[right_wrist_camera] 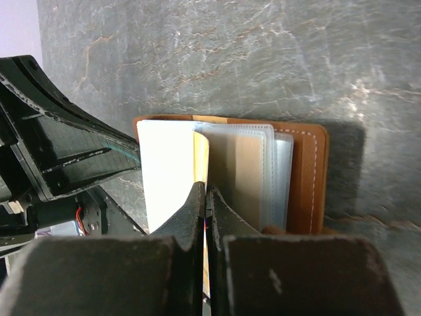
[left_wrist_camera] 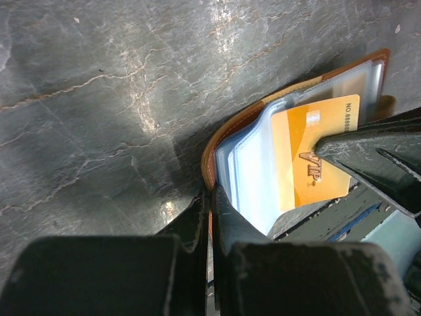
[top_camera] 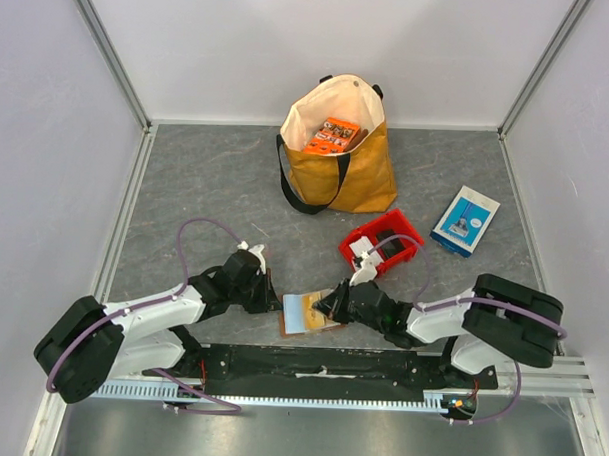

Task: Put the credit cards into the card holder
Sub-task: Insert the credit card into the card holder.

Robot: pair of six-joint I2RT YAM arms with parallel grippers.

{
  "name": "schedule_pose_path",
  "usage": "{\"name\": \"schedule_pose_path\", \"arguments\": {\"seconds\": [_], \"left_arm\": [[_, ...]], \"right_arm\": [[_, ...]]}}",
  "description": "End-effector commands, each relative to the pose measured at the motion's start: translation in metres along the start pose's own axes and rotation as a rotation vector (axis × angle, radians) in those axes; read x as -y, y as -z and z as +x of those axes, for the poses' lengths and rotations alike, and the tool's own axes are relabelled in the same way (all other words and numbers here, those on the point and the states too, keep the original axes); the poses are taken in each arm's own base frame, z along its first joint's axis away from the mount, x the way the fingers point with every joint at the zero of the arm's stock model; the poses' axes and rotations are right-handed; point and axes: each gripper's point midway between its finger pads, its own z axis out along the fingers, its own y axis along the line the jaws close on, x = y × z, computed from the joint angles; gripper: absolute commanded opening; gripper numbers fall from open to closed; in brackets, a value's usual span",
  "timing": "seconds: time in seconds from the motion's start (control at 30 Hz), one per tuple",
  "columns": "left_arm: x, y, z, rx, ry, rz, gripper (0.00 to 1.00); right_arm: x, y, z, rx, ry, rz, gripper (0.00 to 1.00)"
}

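The brown leather card holder (top_camera: 303, 316) lies open between the two arms, with its clear plastic sleeves (right_wrist_camera: 253, 171) fanned up. My left gripper (left_wrist_camera: 212, 197) is shut on the holder's brown edge (left_wrist_camera: 227, 135). My right gripper (right_wrist_camera: 206, 194) is shut on a gold credit card (left_wrist_camera: 309, 158) printed "VIP". The card stands partly inside a clear sleeve, and its yellow edge (right_wrist_camera: 200, 155) shows just above my fingertips. In the top view the left gripper (top_camera: 277, 305) and the right gripper (top_camera: 328, 307) meet at the holder from either side.
A red plastic bin (top_camera: 409, 237) with white card-like pieces (top_camera: 364, 252) stands just behind the right gripper. A tan tote bag (top_camera: 361, 175) holding an orange packet (top_camera: 333, 134) sits at the back centre. A blue-and-white box (top_camera: 466, 221) lies at the right.
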Motion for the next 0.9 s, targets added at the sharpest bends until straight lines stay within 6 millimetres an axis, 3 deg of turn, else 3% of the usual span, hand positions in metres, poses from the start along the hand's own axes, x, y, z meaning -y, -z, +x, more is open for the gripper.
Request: {"name": "schedule_pose_path", "arguments": {"seconds": [0.0, 0.3, 0.43, 0.53, 0.73, 0.87], "left_arm": [[-0.003, 0.000, -0.006, 0.032, 0.016, -0.021, 0.02], [-0.008, 0.002, -0.005, 0.047, 0.030, -0.033, 0.02], [-0.008, 0.001, -0.005, 0.044, 0.030, -0.028, 0.02], [-0.006, 0.001, -0.005, 0.041, 0.027, -0.022, 0.02], [-0.008, 0.004, -0.005, 0.051, 0.030, -0.029, 0.02], [-0.006, 0.005, -0.006, 0.056, 0.025, -0.019, 0.02]], "right_arm": [[0.022, -0.003, 0.036, -0.150, 0.042, 0.066, 0.00], [0.012, -0.005, 0.046, -0.205, 0.016, 0.044, 0.00], [0.009, -0.016, 0.060, -0.281, 0.049, 0.045, 0.02], [0.012, -0.016, 0.058, -0.276, 0.055, 0.074, 0.17], [0.018, 0.003, 0.008, -0.100, 0.202, 0.210, 0.58], [0.012, 0.012, -0.007, -0.063, 0.244, 0.220, 0.65]]}}
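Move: Right hand, already pinching the orange card with its left part in the holder: the left page's clear sleeve centres about 4 cm left, 1 cm back and 2 cm below. The right page is some 2 cm right, 1 cm back and 2 cm below; the red tray is about 12 cm right and 14 cm forward, at about hand height. Left hand, closed on the holder's left edge: the sleeve is 4 cm to its right, level fore and aft, at its height. Push the pinched card left along the holder with the right hand, about 4 cm deeper into the left page's sleeve, sinking slightly at the end of the stroke. Then open the fingers to let go of the card, lift some 2 cm and draw back right about 2 cm. Keep the left gripper shut on the holder's edge as it gives about half a centimetre left. ##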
